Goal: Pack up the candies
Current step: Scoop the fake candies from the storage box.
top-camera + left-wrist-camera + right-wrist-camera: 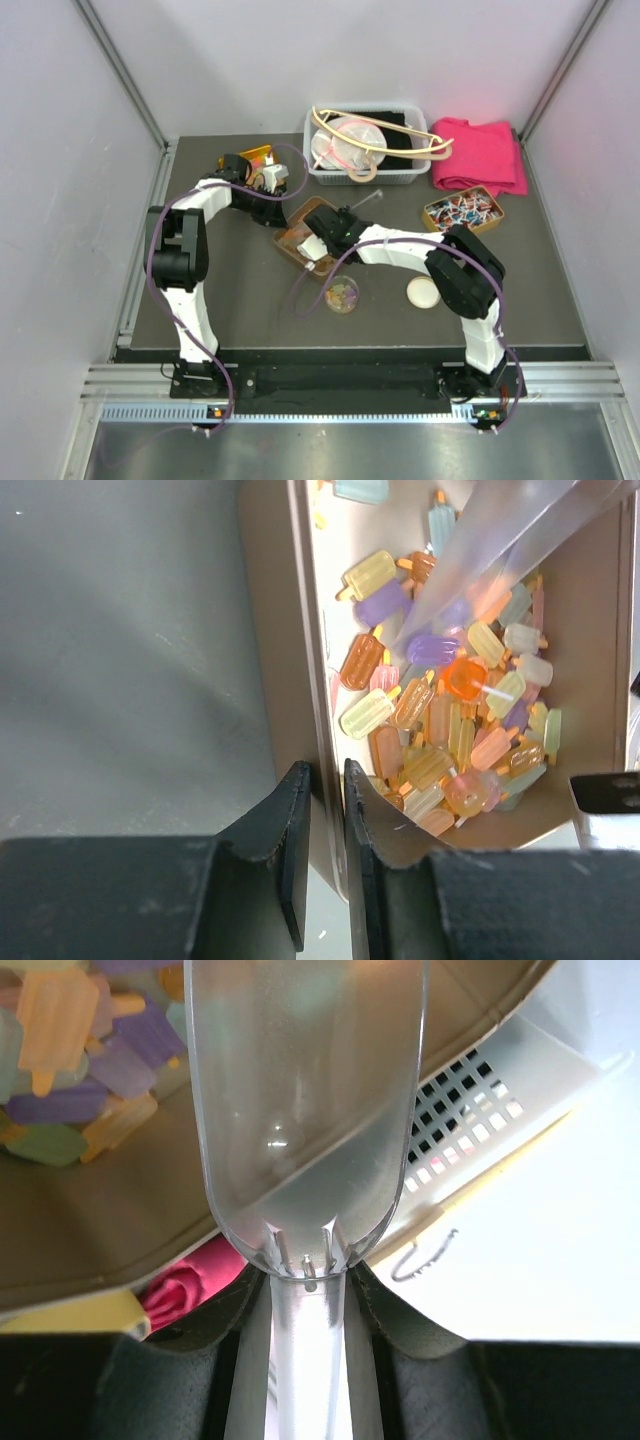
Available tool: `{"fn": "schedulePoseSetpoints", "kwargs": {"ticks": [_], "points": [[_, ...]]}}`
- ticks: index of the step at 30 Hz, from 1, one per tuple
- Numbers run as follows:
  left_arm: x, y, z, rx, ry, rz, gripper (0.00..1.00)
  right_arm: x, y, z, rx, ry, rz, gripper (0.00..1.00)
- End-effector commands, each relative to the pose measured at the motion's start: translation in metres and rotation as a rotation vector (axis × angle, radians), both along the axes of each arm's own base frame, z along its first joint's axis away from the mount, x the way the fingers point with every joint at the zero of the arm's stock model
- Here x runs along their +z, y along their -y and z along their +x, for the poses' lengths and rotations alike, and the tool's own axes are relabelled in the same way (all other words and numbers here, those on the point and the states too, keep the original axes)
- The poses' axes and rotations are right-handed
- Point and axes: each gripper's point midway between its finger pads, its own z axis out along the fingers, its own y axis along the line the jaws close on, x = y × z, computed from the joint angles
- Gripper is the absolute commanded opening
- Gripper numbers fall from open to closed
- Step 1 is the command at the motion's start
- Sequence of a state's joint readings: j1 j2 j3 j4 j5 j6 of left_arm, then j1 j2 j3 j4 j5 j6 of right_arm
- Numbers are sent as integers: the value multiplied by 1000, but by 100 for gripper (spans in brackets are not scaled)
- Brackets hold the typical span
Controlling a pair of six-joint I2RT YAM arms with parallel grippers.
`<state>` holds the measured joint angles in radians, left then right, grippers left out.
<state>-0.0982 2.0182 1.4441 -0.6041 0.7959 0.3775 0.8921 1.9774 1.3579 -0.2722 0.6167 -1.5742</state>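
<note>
The candies (pixel 440 720) are small translucent ice-lolly-shaped pieces in orange, yellow, pink and purple, heaped in a tan tray (pixel 300 630). My left gripper (pixel 327 780) is shut on the tray's side wall, one finger inside and one outside. My right gripper (pixel 305 1280) is shut on the handle of a clear plastic scoop (pixel 300 1110). The scoop's bowl reaches over the tray (pixel 120 1220) beside the candies (pixel 70 1040) and looks empty. From above, the tray (pixel 296 243) lies mid-table with the right gripper (pixel 322 243) over it. A small round tub (pixel 343 294) holding a few candies stands in front.
A white lid (pixel 423 292) lies right of the tub. A tin of wrapped sweets (pixel 463 210) sits at the right, with a pink cloth (pixel 480 155) behind it. A white basket (pixel 365 145) with hangers stands at the back. A yellow packet (pixel 258 155) lies at the back left.
</note>
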Motion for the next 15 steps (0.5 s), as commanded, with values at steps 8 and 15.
{"fn": "schedulePoseSetpoints", "kwargs": {"ticks": [8,15], "points": [[2,3,-15,-6,-41,-31,0,90,23,28,-75,244,-4,0],[25,9,-18,-23,-45,-159,0,87,21,21,-161,133,187,0]]}}
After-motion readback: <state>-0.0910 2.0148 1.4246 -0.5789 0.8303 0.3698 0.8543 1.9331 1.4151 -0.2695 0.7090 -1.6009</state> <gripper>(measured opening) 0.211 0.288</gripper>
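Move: The right gripper holds the clear scoop with its bowl reaching left into the brown box; the candies there lie about 7 cm back, 5 cm left and 9 cm below this hand. The storage jar stands some 15 cm straight back from it, the grey basket about 15 cm ahead and 5 cm right, both lower. From the left gripper, shut on the box rim, the candies lie about 5 cm back, 7 cm right and 5 cm down. Lift the scoop up and away from the candies with the right gripper, about 5 cm, drawing it some 2 cm forward and 2 cm to the right as it climbs. Let the fingertips tip upward a little, under 10 degrees, and keep the handle pinched. Hold the left gripper in place, still pinching the brown box's rim. ##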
